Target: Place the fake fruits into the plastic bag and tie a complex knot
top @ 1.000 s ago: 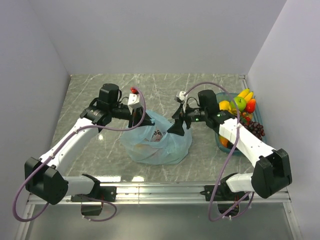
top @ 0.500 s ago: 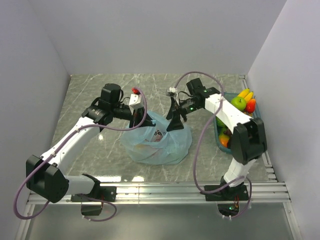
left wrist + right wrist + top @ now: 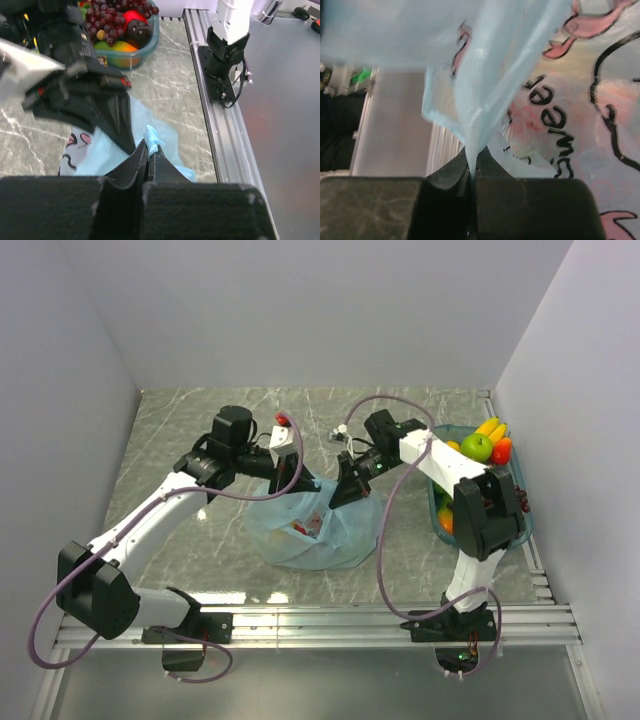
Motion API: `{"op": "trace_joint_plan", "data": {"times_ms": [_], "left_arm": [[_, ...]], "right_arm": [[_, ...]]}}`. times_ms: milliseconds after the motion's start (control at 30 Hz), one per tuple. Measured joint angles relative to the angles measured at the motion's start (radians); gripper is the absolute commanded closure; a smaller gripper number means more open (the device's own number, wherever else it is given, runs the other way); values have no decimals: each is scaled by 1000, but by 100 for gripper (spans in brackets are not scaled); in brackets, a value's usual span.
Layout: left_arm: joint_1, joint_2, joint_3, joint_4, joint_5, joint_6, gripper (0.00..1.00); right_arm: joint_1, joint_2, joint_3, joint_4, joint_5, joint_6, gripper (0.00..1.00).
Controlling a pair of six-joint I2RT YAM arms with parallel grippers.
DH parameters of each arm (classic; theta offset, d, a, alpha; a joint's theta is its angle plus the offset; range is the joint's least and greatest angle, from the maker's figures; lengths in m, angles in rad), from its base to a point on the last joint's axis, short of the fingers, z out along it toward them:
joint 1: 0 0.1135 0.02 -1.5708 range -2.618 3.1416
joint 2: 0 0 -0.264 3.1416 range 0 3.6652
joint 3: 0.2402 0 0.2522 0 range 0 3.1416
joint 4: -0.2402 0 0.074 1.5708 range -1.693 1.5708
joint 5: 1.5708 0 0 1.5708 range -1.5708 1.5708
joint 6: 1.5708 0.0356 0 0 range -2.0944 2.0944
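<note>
The plastic bag (image 3: 318, 532), light blue and crinkly with a pink and black print (image 3: 555, 105), lies in the middle of the table between both arms. My left gripper (image 3: 297, 483) is shut on a twisted blue handle strand (image 3: 152, 138) at the bag's left top. At the bag's right top edge my right gripper (image 3: 341, 496) is shut on a fold of the bag's film (image 3: 475, 125). Something reddish (image 3: 300, 530) shows through the film. More fake fruits sit at the right: banana (image 3: 489, 427), green apple (image 3: 477, 447), a red piece (image 3: 502, 451), grapes (image 3: 112, 15).
A teal tray (image 3: 455, 430) holding the loose fruits stands at the right edge, partly behind the right arm. An aluminium rail (image 3: 330, 618) runs along the near table edge with the arm bases on it. White walls close in the left, back and right sides.
My right gripper, open before, has shut on the bag's right top edge after moving down and left. The left gripper has shifted slightly right, still holding the handle.
</note>
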Motion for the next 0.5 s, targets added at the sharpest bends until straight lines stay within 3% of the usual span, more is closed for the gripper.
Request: {"op": "trace_joint_plan", "data": {"times_ms": [100, 200, 233, 333, 433, 500], "left_arm": [[-31, 12, 7, 50, -42, -46, 99], [-51, 17, 7, 113, -102, -92, 100], [-58, 17, 7, 134, -125, -108, 100], [-72, 17, 4, 202, -193, -151, 100], [-86, 17, -7, 244, -248, -178, 100], [-96, 16, -19, 269, -274, -188, 99]], "right_arm": [[27, -87, -98, 195, 33, 188, 96], [59, -197, -183, 327, 71, 331, 72], [69, -222, -189, 361, 79, 365, 59], [92, -268, -204, 475, 83, 458, 41], [98, -308, -259, 597, 91, 554, 33], [102, -320, -283, 652, 99, 605, 33]]}}
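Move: The right fingers are shut on a fold of the plastic bag. The gathered bag end in the left fingers is about 11 cm above them, 3 cm to their left and 2 cm nearer the base; the bag's body lies roughly 10 cm below them, 4 cm back and 4 cm left. From the left hand, the right gripper's tips are about 10 cm down, 3 cm right and 2 cm ahead, and the bag's body is some 21 cm below, 2 cm back and straight under sideways. Keeping its pinch on the gathered bag end, the left hand carries it about 4 cm forward and to the right, slightly up, across above the right gripper, while turning some 10 degrees counter-clockwise. Meanwhile the right hand first draws back 2 cm still shut, then opens to about two thirds, letting go of the fold as it rises some 4 cm and works nearly 3 cm left, in under the left gripper, with the bag film still between its spread fingers. ##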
